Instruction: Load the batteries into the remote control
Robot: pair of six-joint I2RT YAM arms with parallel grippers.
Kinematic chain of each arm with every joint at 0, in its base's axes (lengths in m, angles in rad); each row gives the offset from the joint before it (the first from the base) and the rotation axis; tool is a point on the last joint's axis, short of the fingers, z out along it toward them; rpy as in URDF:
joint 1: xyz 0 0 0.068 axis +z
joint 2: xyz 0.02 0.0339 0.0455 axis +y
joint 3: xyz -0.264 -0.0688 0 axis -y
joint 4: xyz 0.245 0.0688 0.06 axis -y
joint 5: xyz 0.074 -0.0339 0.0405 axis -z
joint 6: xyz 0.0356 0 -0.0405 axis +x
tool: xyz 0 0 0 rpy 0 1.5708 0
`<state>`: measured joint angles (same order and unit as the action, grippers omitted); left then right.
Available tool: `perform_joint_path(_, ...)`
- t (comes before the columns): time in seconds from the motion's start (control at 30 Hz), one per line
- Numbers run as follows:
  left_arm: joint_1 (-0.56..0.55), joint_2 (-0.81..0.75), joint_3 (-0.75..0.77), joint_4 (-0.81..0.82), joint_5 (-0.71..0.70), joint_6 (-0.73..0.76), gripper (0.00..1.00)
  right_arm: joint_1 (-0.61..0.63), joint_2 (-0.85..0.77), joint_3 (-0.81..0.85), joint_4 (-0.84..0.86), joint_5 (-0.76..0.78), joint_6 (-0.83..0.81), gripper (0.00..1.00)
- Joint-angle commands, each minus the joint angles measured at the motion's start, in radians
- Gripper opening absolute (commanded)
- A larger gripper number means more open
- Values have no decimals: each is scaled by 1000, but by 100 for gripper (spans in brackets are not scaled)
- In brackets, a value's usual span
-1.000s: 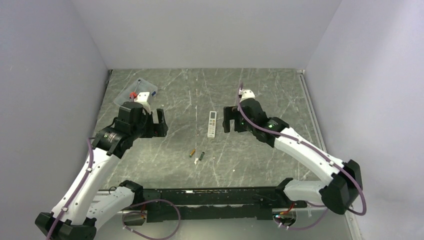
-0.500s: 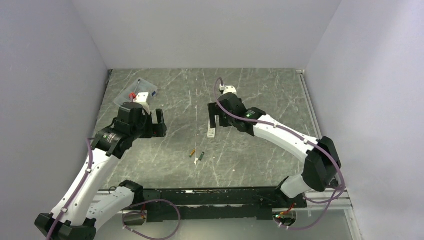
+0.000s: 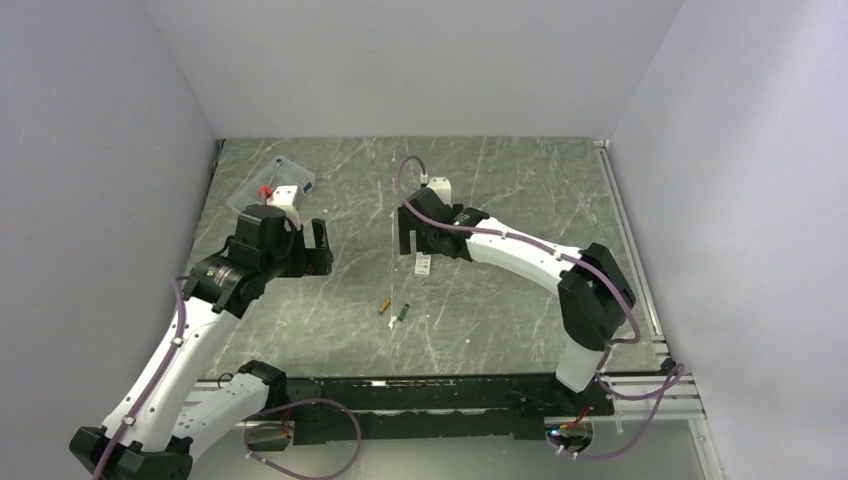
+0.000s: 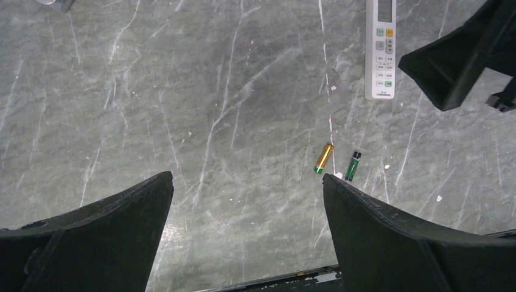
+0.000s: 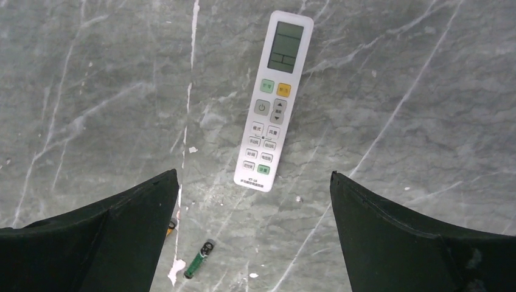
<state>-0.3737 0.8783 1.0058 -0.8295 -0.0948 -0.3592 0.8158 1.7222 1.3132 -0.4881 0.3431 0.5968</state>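
Note:
The remote control point(image 5: 274, 100), slim and white, lies face up with its greenish display at the far end. In the top view only its near end point(image 3: 423, 265) shows below my right gripper point(image 3: 418, 243), which hovers above it, open and empty point(image 5: 254, 176). The two batteries lie side by side nearer the arms: a copper-orange one point(image 4: 324, 158) point(image 3: 384, 306) and a dark green one point(image 4: 353, 165) point(image 3: 403, 313) point(image 5: 199, 258). My left gripper point(image 3: 308, 250) hangs open and empty point(image 4: 246, 182) over bare table, left of the batteries.
A clear plastic box point(image 3: 275, 180) with small red and white pieces sits at the back left by the wall. A black rail point(image 3: 420, 392) runs along the near table edge. The right gripper's black finger point(image 4: 453, 67) shows in the left wrist view, right of the remote control.
My right arm has swung left and now stands over the remote control, covering its far end in the top view. The left arm, the batteries and the remote control have not moved.

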Motion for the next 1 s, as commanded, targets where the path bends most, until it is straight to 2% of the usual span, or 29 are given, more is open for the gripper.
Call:
perform_joint_path(0.0, 4, -19, 14, 13, -12, 15, 99, 18, 56, 75, -61, 77, 116, 96)
perform_joint_path(0.3, 4, -14, 14, 14, -8, 17, 99, 29, 119, 55, -48, 75, 236, 86)
perform_joint_path(0.97, 4, -12, 14, 11, -10, 21, 99, 34, 228, 73, -49, 72, 273, 72)
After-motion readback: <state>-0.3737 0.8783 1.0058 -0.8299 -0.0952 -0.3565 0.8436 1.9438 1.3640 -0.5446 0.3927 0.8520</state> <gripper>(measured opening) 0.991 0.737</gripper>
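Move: The remote control lies under my right hand: its middle is some 11 cm below, about 4 cm ahead and 1 cm to the left, long side pointing forward. The green battery is about 11 cm back and 6 cm left of my right hand, the orange battery roughly 10 cm back and 10 cm left, both at table height. From my left hand the remote control is about 13 cm ahead, 22 cm right and 21 cm below. I lower my right hand almost straight down, about 8 cm, onto the near half of the remote control, easing about 1 cm left early on. As I sink I turn the hand some 10 degrees clockwise to line up with the remote, tip the fingers steeper and draw them about a quarter of the way shut, so that they straddle its button end without gripping. ##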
